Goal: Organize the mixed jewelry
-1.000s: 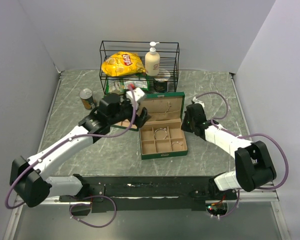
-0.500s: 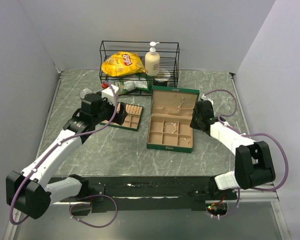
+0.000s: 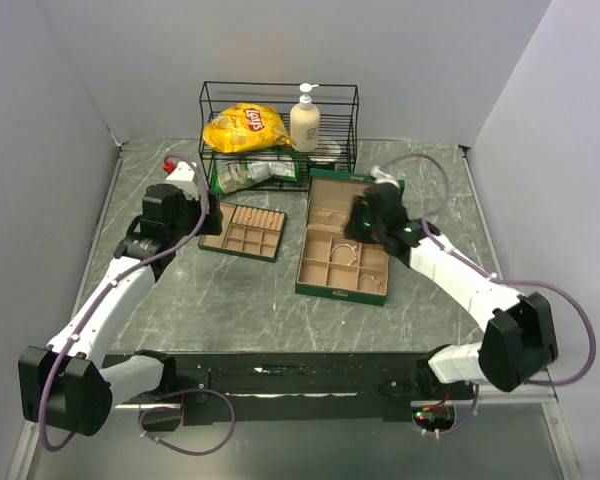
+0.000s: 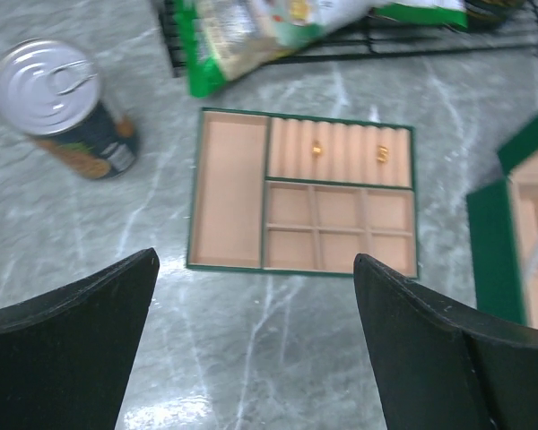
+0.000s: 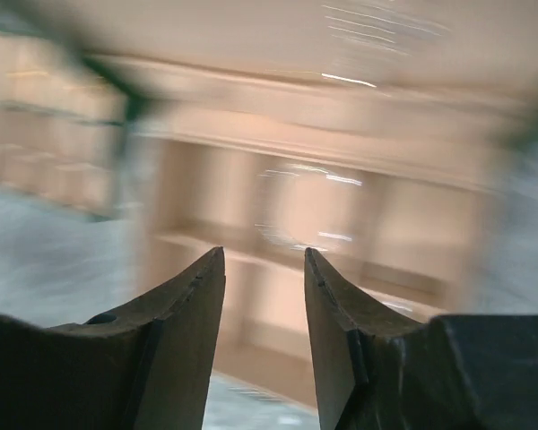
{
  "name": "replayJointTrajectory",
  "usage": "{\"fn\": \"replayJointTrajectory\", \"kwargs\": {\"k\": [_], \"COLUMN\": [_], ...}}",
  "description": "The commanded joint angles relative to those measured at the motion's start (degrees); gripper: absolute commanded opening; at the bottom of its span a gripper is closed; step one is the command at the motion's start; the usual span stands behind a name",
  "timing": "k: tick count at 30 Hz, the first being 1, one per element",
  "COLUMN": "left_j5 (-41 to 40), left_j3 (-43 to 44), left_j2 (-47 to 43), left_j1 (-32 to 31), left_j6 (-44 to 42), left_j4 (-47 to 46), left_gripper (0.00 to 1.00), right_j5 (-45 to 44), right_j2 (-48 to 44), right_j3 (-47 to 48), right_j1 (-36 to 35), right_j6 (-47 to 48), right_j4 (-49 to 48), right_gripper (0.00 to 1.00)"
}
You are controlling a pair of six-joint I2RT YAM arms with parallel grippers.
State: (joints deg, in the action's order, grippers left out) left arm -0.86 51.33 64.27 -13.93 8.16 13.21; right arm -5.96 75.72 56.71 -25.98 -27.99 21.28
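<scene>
The mixed jewelry lies in two containers. Thin silver hoops (image 3: 346, 252) sit in compartments of the open green jewelry box (image 3: 310, 287). Two small gold bits (image 4: 316, 150) rest in the ridged section of the flat tan divider tray (image 4: 226, 184), which also shows in the top view (image 3: 227, 241). My left gripper (image 4: 255, 260) is open and empty above the bare table just short of the tray, at its left end (image 3: 202, 222). My right gripper (image 5: 264, 253) is open with nothing between its fingers, hovering over the box (image 3: 356, 224). A blurred hoop (image 5: 305, 202) lies ahead of it.
A tin can (image 4: 63, 107) stands left of the tray. Behind both containers is a black wire rack (image 3: 278, 100) with a yellow chips bag (image 3: 245, 125) and a soap bottle (image 3: 304, 118). A green snack bag (image 3: 250, 172) pokes out over the front edge of its lower shelf.
The left arm has pulled back to the left off the tray, its jaws wider. The right gripper has swung from the box's right side to above it and opened. The box shifted right.
</scene>
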Motion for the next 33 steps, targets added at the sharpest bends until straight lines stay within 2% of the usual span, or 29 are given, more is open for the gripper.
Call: {"fn": "replayJointTrajectory", "kwargs": {"k": [1, 6, 11, 15, 24, 33], "left_j5": [-3.34, -7.48, -11.52, -11.09, -10.47, -9.68], "left_j3": [2.11, 1.67, 1.14, 1.23, 1.84, 2.19], "left_j2": [-0.11, -0.81, -2.22, -1.96, -0.99, -0.11], "left_j1": [1.54, 1.54, 1.54, 1.54, 1.54, 1.54], "left_j6": [3.00, 2.91, 3.09, 3.18, 3.26, 3.26], "left_j4": [-1.00, 0.41, -0.12, -0.12, 0.59, 0.94], "left_gripper": [0.96, 0.96, 0.96, 0.96, 0.96, 0.96], "right_j5": [-0.03, -2.73, -6.08, -9.51, -13.73, -16.19], "right_j2": [9.40, 22.33, 31.23, 37.72, 46.61, 49.96], "right_j3": [11.29, 20.79, 30.73, 36.61, 44.27, 46.82], "right_j1": [-8.73, -15.15, -19.45, -21.04, -21.22, -21.04], "right_j6": [-8.91, -12.70, -14.29, -16.13, -18.77, -19.47], "right_j4": [-1.58, -1.16, 1.22, 4.90, 11.85, 14.05], "right_gripper": [0.49, 0.48, 0.47, 0.46, 0.45, 0.43]}}
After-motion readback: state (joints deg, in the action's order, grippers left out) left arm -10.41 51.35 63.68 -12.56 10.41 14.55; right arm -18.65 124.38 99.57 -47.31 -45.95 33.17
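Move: The flat tray's middle lies about 29 cm left of the right hand, 6 cm farther out and some 13 cm below; its right-hand gold ring is about 24 cm left and 10 cm out. The open box's base sits nearly beneath, 3 cm left and 1 cm back, its bracelet 3 cm left and 1 cm out. From the left hand, the tray is roughly 6 cm ahead, 8 cm right and 18 cm down. Right hand sweeps 20 cm left, then sinks above the tray's right edge; left hand edges 4 cm left. ##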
